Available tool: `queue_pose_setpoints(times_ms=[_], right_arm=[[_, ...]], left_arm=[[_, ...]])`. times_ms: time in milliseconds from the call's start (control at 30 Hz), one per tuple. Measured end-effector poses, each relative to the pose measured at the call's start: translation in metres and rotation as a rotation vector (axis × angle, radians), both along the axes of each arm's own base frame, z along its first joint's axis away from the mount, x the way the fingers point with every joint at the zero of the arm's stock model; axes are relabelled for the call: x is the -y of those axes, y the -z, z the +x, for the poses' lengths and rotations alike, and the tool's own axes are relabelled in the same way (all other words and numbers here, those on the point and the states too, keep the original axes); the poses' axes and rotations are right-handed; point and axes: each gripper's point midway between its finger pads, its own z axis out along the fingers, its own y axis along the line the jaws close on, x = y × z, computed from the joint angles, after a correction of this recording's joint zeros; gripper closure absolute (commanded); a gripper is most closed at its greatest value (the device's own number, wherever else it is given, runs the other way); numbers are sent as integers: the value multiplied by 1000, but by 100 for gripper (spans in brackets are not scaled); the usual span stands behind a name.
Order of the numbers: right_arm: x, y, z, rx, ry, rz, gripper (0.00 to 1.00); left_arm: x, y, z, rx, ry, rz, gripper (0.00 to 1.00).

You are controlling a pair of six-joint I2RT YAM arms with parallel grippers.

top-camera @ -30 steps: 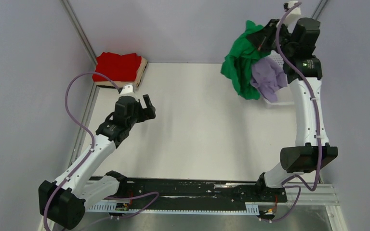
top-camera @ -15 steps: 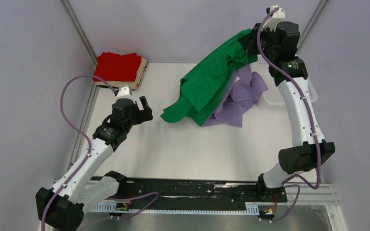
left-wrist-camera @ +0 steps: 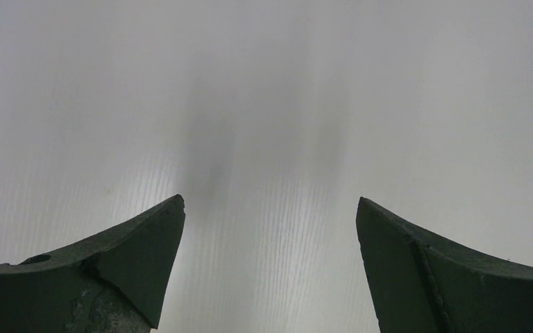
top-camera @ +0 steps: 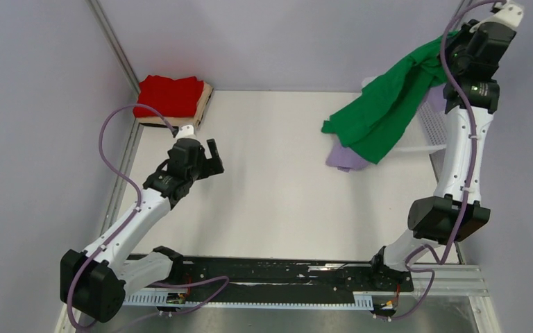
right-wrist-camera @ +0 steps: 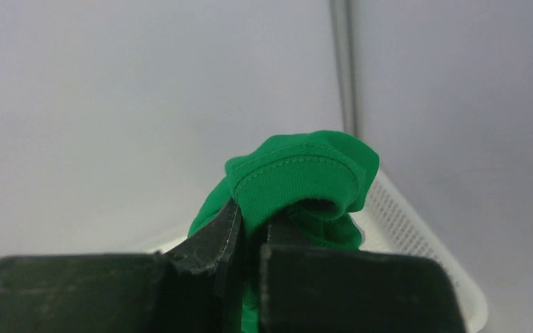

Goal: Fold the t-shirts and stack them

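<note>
My right gripper (top-camera: 451, 52) is raised high at the back right, shut on the bright green t-shirt (top-camera: 382, 111), which hangs down and leftward from it. In the right wrist view the green hem (right-wrist-camera: 298, 177) bulges out between my closed fingers, with the gripper (right-wrist-camera: 250, 229) below it. The pale lavender t-shirt (top-camera: 347, 158) hangs partly behind the green one from my right gripper. The folded red t-shirt (top-camera: 170, 96) rests on the folded tan t-shirt (top-camera: 205, 104) at the back left. My left gripper (top-camera: 212, 154) is open and empty over bare table, also in the left wrist view (left-wrist-camera: 271, 215).
The white lattice basket (top-camera: 430, 125) stands at the back right beside my right arm, its rim also in the right wrist view (right-wrist-camera: 416, 229). Metal frame posts run up at both back corners. The table's left edge lies close to my left arm.
My right gripper swung left with the green shirt, then back to the right and higher. The lavender shirt swung along with the green one. My left arm barely moved.
</note>
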Motion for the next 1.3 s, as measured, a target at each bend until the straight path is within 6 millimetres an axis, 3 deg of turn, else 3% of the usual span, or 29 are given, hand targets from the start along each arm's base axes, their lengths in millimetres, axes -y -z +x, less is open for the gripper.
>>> queue_pose_setpoints(times_ms=[167, 300, 367, 400, 433, 600, 667, 733, 800, 900, 1033, 1100, 1200, 1300], right_arm=[[60, -31, 9, 92, 135, 13, 97], [72, -6, 31, 60, 114, 36, 97], [76, 22, 45, 13, 109, 55, 96], [79, 38, 52, -15, 111, 64, 93], [82, 55, 59, -46, 115, 74, 83], [102, 163, 92, -236, 172, 145, 2], [108, 207, 94, -337, 203, 171, 0], [110, 231, 88, -409, 226, 182, 0], [108, 232, 84, -431, 228, 169, 0], [97, 213, 76, -428, 162, 93, 0], [54, 186, 57, -415, 0, -10, 0], [34, 182, 49, -414, -62, -42, 1], [11, 195, 43, -443, -126, -46, 1], [14, 218, 45, -490, -101, -23, 4]], left_arm=[[3, 5, 8, -24, -3, 6, 0], [7, 7, 14, -30, -2, 4, 0], [8, 9, 17, -39, -1, 6, 0], [9, 9, 19, -43, 0, 8, 0], [10, 9, 21, -46, 1, 8, 0], [12, 10, 25, -54, 2, 11, 0], [12, 10, 24, -56, 2, 12, 0], [12, 11, 24, -58, 2, 13, 0], [12, 11, 24, -59, 2, 13, 0], [13, 11, 23, -60, 9, 7, 0], [18, 9, 24, -56, 28, -10, 0], [20, 9, 24, -56, 36, -17, 0], [21, 9, 24, -58, 42, -20, 0], [21, 9, 23, -58, 44, -21, 0]])
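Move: The right hand holds one end of the green shirt high up. The shirt's body trails about 15 cm to its left, 5 cm back and some 20 cm below. The white basket sits roughly 37 cm below the hand, about 6 cm ahead and 3 cm to the right. The purple shirt's loose end is about 18 cm left, 10 cm back and 43 cm down. From the left hand the basket lies some 55 cm right, 22 cm ahead and 11 cm lower. The right fingers let go of the green shirt during a fast swing of some 23 cm down towards the basket, begun with a rise of about 3 cm and carrying about 9 cm forward and 10 cm right. The wrist tips down 25 to 30 degrees; the empty, open hand then rises slightly, sweeps left and back, and dips again. The left hand eases about 3 cm forward and right. ##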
